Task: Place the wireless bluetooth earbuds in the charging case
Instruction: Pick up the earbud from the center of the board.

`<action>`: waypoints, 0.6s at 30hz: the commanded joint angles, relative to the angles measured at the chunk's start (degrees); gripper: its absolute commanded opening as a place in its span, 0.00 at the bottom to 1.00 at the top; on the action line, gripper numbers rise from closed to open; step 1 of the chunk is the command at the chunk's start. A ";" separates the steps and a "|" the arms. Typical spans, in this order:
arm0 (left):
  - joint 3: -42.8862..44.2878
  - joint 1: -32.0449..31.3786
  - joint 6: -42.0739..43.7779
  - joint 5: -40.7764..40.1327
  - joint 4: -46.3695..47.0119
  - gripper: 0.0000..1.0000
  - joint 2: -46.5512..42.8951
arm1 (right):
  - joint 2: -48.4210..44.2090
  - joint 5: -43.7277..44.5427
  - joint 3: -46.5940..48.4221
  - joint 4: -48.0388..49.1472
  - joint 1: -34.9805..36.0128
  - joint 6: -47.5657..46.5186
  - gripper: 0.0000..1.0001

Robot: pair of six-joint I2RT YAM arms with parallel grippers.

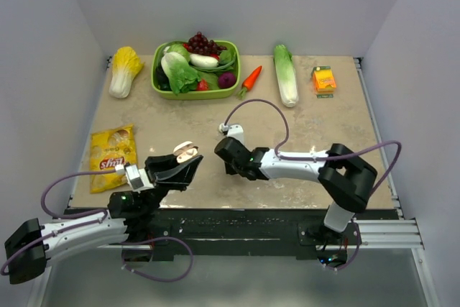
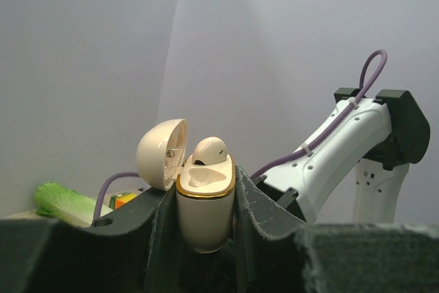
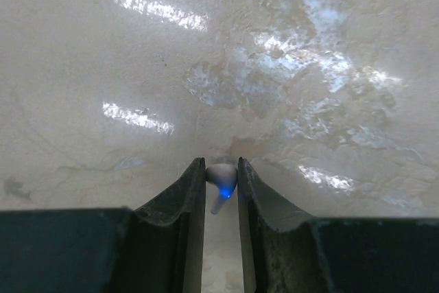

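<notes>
My left gripper (image 1: 191, 162) is shut on the charging case (image 2: 204, 217) and holds it upright above the table's near left. The white case (image 1: 187, 152) has a gold rim, and its lid (image 2: 161, 154) is swung open to the left. One white earbud (image 2: 210, 150) sits in the case's far slot, with the near slot showing bare. In the right wrist view my right gripper (image 3: 221, 171) is down at the tabletop, shut on a second pale-grey earbud (image 3: 221, 176) with a blue light on its stem. In the top view the right gripper (image 1: 226, 152) covers that earbud.
A green basket (image 1: 159, 88) of vegetables stands at the back. A napa cabbage (image 1: 125, 71) lies to its left. To its right are a carrot (image 1: 250, 79), a long green-white vegetable (image 1: 286, 75) and an orange carton (image 1: 324, 79). A yellow snack bag (image 1: 113, 156) lies near left.
</notes>
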 commanded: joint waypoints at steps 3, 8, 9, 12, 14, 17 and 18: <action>-6.68 -0.25 1.20 -1.45 13.32 0.00 3.45 | -14.32 8.95 -2.07 0.81 0.20 -1.95 0.00; -4.05 -0.25 3.66 -1.98 14.38 0.00 7.14 | -27.94 15.72 -4.10 0.90 0.20 -6.08 0.00; -3.69 -0.25 4.36 -2.16 15.86 0.00 8.89 | -32.31 16.51 -3.84 0.20 0.20 -8.26 0.00; -1.94 -0.25 6.47 -2.34 19.11 0.00 12.49 | -39.79 17.40 -3.66 -0.77 0.37 -12.92 0.00; -0.01 -0.25 8.22 -2.34 19.91 0.00 14.34 | -43.50 15.48 -4.10 0.10 0.37 -15.91 0.00; 2.98 -0.25 10.95 -1.28 21.23 0.00 18.82 | -49.22 12.84 -5.33 3.00 0.46 -20.67 0.00; 3.52 -0.25 11.13 -0.50 23.24 0.00 21.53 | -50.01 11.35 -5.07 3.53 0.46 -22.50 0.00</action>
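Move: The right hand already pinches the earbud just over the board; the open charging case, one bud seated and one slot empty, is about 9 cm back, 10 cm to its left and 30 cm above. A white oval box lies some 14 cm ahead and 1 cm left of the right hand, the carrot about 34 cm ahead and 8 cm right. The left hand holds that case; the earbud is roughly 9 cm ahead, 10 cm right and 30 cm below it. Right hand lifts its pinched earbud some 27 cm, veering right, fingers tipping up; left lowers the case rightward. ##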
